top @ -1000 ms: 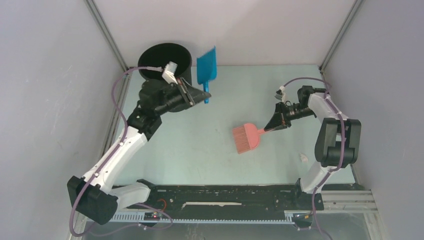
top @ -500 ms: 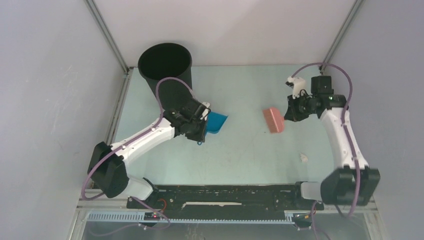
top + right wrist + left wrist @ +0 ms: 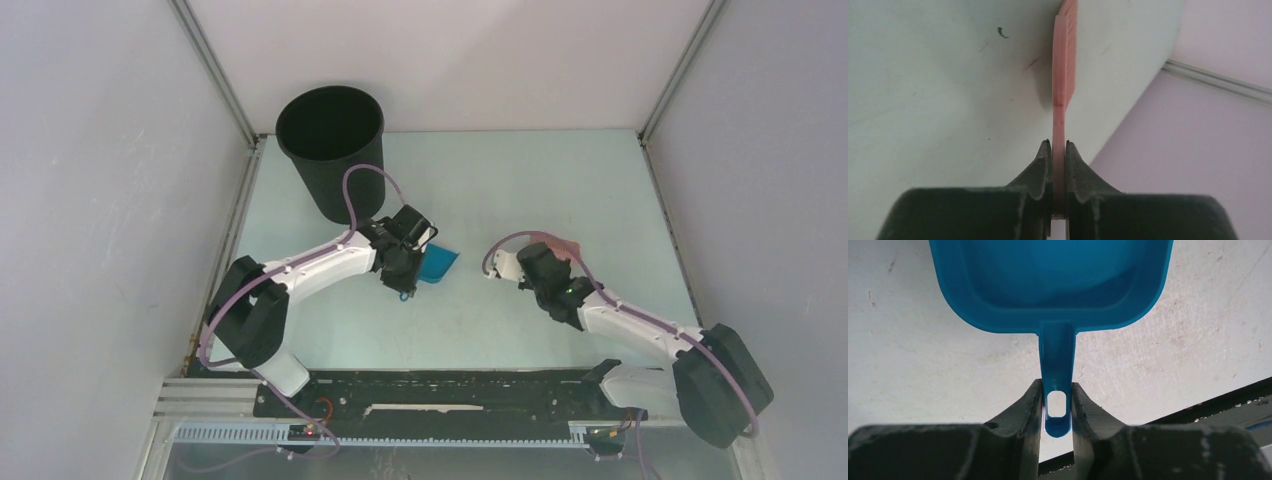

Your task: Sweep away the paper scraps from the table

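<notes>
My left gripper [image 3: 408, 275] [image 3: 1056, 387] is shut on the handle end of the blue dustpan [image 3: 440, 263] [image 3: 1048, 280], which lies left of centre on the pale green table [image 3: 500, 180] and looks empty. The right gripper [image 3: 552, 256] [image 3: 1058, 142] is shut on the thin handle of the pink brush [image 3: 565, 243] [image 3: 1065, 60], seen edge-on over the table right of centre. No paper scraps show in the top view. The right wrist view shows a tiny green fleck [image 3: 1002, 33] on the table; I cannot tell whether it is a scrap.
A tall black bin [image 3: 330, 140] stands at the table's back left corner, just behind the left arm. Grey walls with metal rails [image 3: 665, 95] close in the table's sides and back. The arms' black base rail [image 3: 450, 395] runs along the near edge.
The left arm has carried the dustpan from beside the bin down to the table near the middle. The right arm has swung the brush out to the back right, then inward toward the centre.
</notes>
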{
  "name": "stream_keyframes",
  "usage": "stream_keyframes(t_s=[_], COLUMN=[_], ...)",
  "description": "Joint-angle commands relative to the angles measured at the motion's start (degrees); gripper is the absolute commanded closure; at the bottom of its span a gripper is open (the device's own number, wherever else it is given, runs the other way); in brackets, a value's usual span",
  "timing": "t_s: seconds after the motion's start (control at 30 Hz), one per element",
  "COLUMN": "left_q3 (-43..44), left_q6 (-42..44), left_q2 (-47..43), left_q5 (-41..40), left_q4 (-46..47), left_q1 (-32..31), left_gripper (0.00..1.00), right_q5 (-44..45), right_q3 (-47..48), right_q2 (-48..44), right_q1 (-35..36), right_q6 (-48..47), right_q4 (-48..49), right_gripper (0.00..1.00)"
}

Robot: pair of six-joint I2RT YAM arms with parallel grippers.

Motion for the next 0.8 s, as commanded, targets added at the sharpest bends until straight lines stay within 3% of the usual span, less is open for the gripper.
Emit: stream_keyframes(t_s=[0.0,0.13,0.2,0.43,0.63,0.67,0.7,0.73,0.77], left_q3=[-0.06,-0.46,-0.44,-0.35,0.73,1.55,2.34,3.02,3.53], left_q6=[0.71,0.63,0.49,0.27,1.42,2.0,2.79,3.64,4.63], left_q2=[0.78,1.54,2.08,-0.69,-10.71,-12.24,-13.64,-15.19,-16.74], left_q5=[1.08,0.88,1.35,1.72,-2.55,-3.29,-4.68,-6.48,-8.41], left_q4=[2.66,3.35,3.75,4.36,2.77,2.22,1.75,1.42,1.31], left_q1=[-0.28,-0.27,-0.28,-0.27,-0.29,-0.24,-0.28,-0.25,-0.28], left_gripper=[0.71,0.65,0.63,0.61,0.58,0.54,0.4,0.13,0.02], right_q5=[12.8,1.45,-6.77,-26.59,-43.92,-45.13,-45.37,-45.19,-44.34], right_q3=[0.24,6.09,9.16,15.33,21.14,21.29,21.36,21.3,20.97], right_q2=[0.64,-1.99,-2.93,-2.61,-6.36,-7.01,-7.45,-7.65,-7.51], right_q1=[4.67,6.31,6.02,2.84,-11.52,-13.61,-15.61,-17.26,-18.86], right_q6=[-1.62,11.77,16.72,23.99,28.85,29.87,31.23,32.92,35.65], right_q4=[11.58,-6.86,-15.09,-30.21,-27.44,-25.26,-22.94,-20.44,-17.29], right_gripper=[0.92,0.64,0.55,0.42,0.35,0.28,0.2,0.07,0.01])
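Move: My left hand is pinching the end of the dustpan's handle just above the table; the dustpan's middle lies about 5 cm ahead, 5 cm to the right and 2 cm lower. From this hand the bin stands about 20 cm ahead and 11 cm left. My right hand holds the brush by its handle, its middle about 5 cm ahead and 4 cm below, with the dustpan about 25 cm to this hand's left, level with it. I let go of both tools. My left fingers loosen while the hand settles about 1 cm, then I lift straight off the dustpan's handle by some 6 cm and spread them wide. My right hand swings about 6 cm left and 6 cm back as its fingers open off the brush, then turns slightly forward and right again and rises to about 5 cm above its start, the wrist rolling left side up some 40 degrees and tipping down. ##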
